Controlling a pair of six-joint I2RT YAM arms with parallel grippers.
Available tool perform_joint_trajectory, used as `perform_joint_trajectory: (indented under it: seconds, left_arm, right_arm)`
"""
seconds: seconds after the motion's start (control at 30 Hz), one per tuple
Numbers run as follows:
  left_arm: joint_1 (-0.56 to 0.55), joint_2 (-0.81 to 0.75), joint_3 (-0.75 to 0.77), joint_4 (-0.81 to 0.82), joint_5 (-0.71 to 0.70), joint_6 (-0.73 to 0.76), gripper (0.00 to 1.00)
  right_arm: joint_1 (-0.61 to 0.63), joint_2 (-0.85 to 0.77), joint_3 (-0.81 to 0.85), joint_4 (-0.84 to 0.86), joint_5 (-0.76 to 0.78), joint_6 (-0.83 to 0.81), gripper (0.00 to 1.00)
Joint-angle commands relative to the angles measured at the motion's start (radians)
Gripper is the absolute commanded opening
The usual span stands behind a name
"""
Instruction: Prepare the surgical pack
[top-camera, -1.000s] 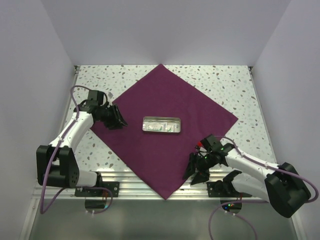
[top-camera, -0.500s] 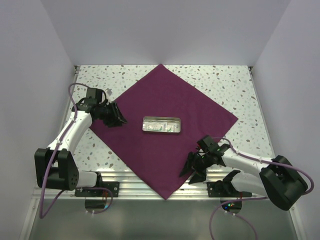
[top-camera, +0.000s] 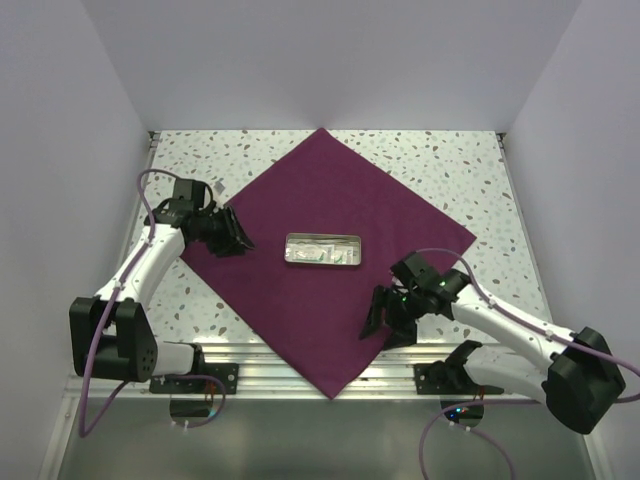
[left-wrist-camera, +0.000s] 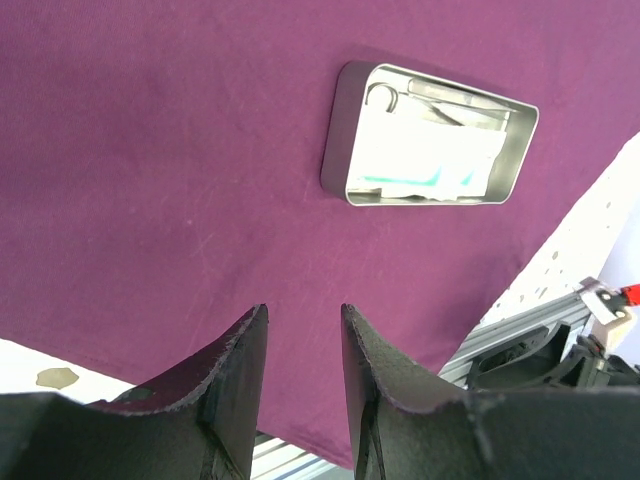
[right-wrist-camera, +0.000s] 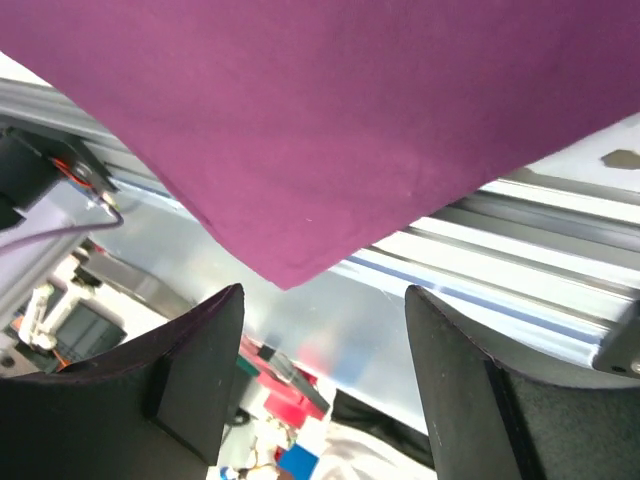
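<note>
The surgical pack's dark purple cloth (top-camera: 330, 195) lies spread flat as a diamond on the speckled table. A small steel tray (top-camera: 322, 250) sits at its middle, holding white gauze (left-wrist-camera: 430, 155) and thin metal instruments (left-wrist-camera: 450, 98). My left gripper (top-camera: 240, 242) hovers over the cloth's left corner, jaws open a little with nothing between them (left-wrist-camera: 303, 320). My right gripper (top-camera: 385, 332) hangs over the cloth's near right edge, open wide and empty (right-wrist-camera: 325, 300). In the right wrist view the cloth (right-wrist-camera: 330, 120) ends in its near corner just ahead of the fingers.
Aluminium rails (top-camera: 300, 358) run along the table's near edge, and the cloth's near corner overhangs them. Both arm bases (top-camera: 110, 335) are bolted there. White walls close in the table on the left, back and right.
My right gripper has moved slightly away from the near rail, and its jaws have widened. The left gripper has hardly moved.
</note>
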Motion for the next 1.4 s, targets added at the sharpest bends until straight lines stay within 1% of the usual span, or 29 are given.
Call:
perform_joint_trajectory:
  seconds: [0.0, 0.03, 0.07, 0.13, 0.2, 0.23, 0.27, 0.3, 0.33, 0.37, 0.4, 0.5, 0.67, 0.83, 0.93, 1.07, 1.27, 1.33, 1.37]
  left_arm:
    - [-0.001, -0.03, -0.011, 0.032, 0.028, -0.029, 0.39]
    - [-0.002, -0.03, -0.006, 0.037, 0.03, -0.034, 0.39]
    - [-0.002, -0.032, -0.003, 0.038, 0.03, -0.034, 0.39]
    - [-0.002, -0.03, 0.003, 0.035, 0.033, -0.033, 0.39]
    - [-0.002, -0.026, 0.017, 0.022, 0.031, -0.02, 0.39]
    - [-0.002, -0.024, 0.018, 0.018, 0.03, -0.017, 0.39]
    - [-0.002, -0.023, 0.018, 0.017, 0.028, -0.01, 0.39]
    - [-0.002, -0.024, 0.02, 0.018, 0.027, -0.008, 0.39]
    - [-0.002, -0.021, 0.009, 0.023, 0.027, -0.008, 0.39]
    - [-0.002, -0.021, 0.005, 0.029, 0.028, -0.01, 0.39]
    - [-0.002, -0.02, -0.001, 0.041, 0.031, -0.011, 0.39]
    - [-0.002, -0.015, -0.015, 0.055, 0.046, -0.017, 0.39]
    - [-0.002, -0.026, -0.005, 0.046, 0.042, -0.008, 0.39]
    - [-0.002, -0.029, -0.012, 0.038, 0.047, 0.004, 0.39]
    - [-0.002, -0.038, -0.018, 0.043, 0.051, 0.004, 0.39]
    - [-0.001, -0.049, -0.02, 0.035, 0.054, 0.02, 0.39]
    - [-0.001, -0.059, -0.026, 0.021, 0.053, 0.04, 0.39]
    - [-0.001, -0.062, -0.026, 0.02, 0.057, 0.041, 0.39]
    - [-0.001, -0.063, -0.026, 0.018, 0.059, 0.043, 0.39]
  right_arm:
    - [0.035, 0.025, -0.035, -0.064, -0.062, 0.002, 0.69]
    - [0.041, 0.012, -0.069, -0.015, -0.068, 0.065, 0.69]
    - [0.046, 0.012, -0.079, -0.001, -0.064, 0.066, 0.69]
    - [0.053, -0.01, -0.096, 0.024, -0.03, 0.145, 0.69]
    - [0.064, -0.039, -0.13, 0.042, -0.009, 0.248, 0.69]
    - [0.073, -0.051, -0.148, 0.078, 0.005, 0.288, 0.69]
    - [0.088, -0.06, -0.152, 0.087, 0.025, 0.364, 0.69]
    - [0.123, -0.074, -0.152, 0.095, 0.043, 0.401, 0.69]
    - [0.147, -0.077, -0.149, 0.113, 0.094, 0.438, 0.7]
    - [0.176, -0.076, -0.141, 0.124, 0.12, 0.508, 0.71]
    - [0.223, -0.073, -0.141, 0.139, 0.141, 0.542, 0.72]
    - [0.286, -0.033, -0.141, 0.193, 0.195, 0.651, 0.73]
    - [0.363, 0.038, -0.098, 0.193, 0.255, 0.742, 0.73]
    - [0.447, 0.064, -0.132, 0.318, 0.318, 0.865, 0.7]
    - [0.486, 0.123, -0.118, 0.374, 0.333, 0.903, 0.67]
    - [0.527, 0.176, -0.098, 0.388, 0.349, 0.94, 0.65]
    - [0.559, 0.165, -0.095, 0.365, 0.393, 0.972, 0.5]
    - [0.559, 0.159, -0.055, 0.333, 0.409, 0.954, 0.38]
    - [0.559, 0.16, -0.035, 0.311, 0.43, 0.928, 0.31]
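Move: The drape's near corner lies over the rails about 10 cm back from my right hand, some 11 cm to its left and 6 cm below. From that same hand, the packed tray is roughly 24 cm ahead and 16 cm left, and my right arm's base is about 8 cm back and 20 cm right, both lower. From my idle left hand the corner is some 31 cm back, 19 cm right and 12 cm down. I bring my right hand down and back about 4 cm towards the near corner of the drape. Then I sweep it left some 8 cm, low along the cloth's near right edge, while the wrist turns clockwise a good 20 degrees. At the end I close the open fingers to about half their gap, gathering a fold of cloth between the tips just short of the corner. ##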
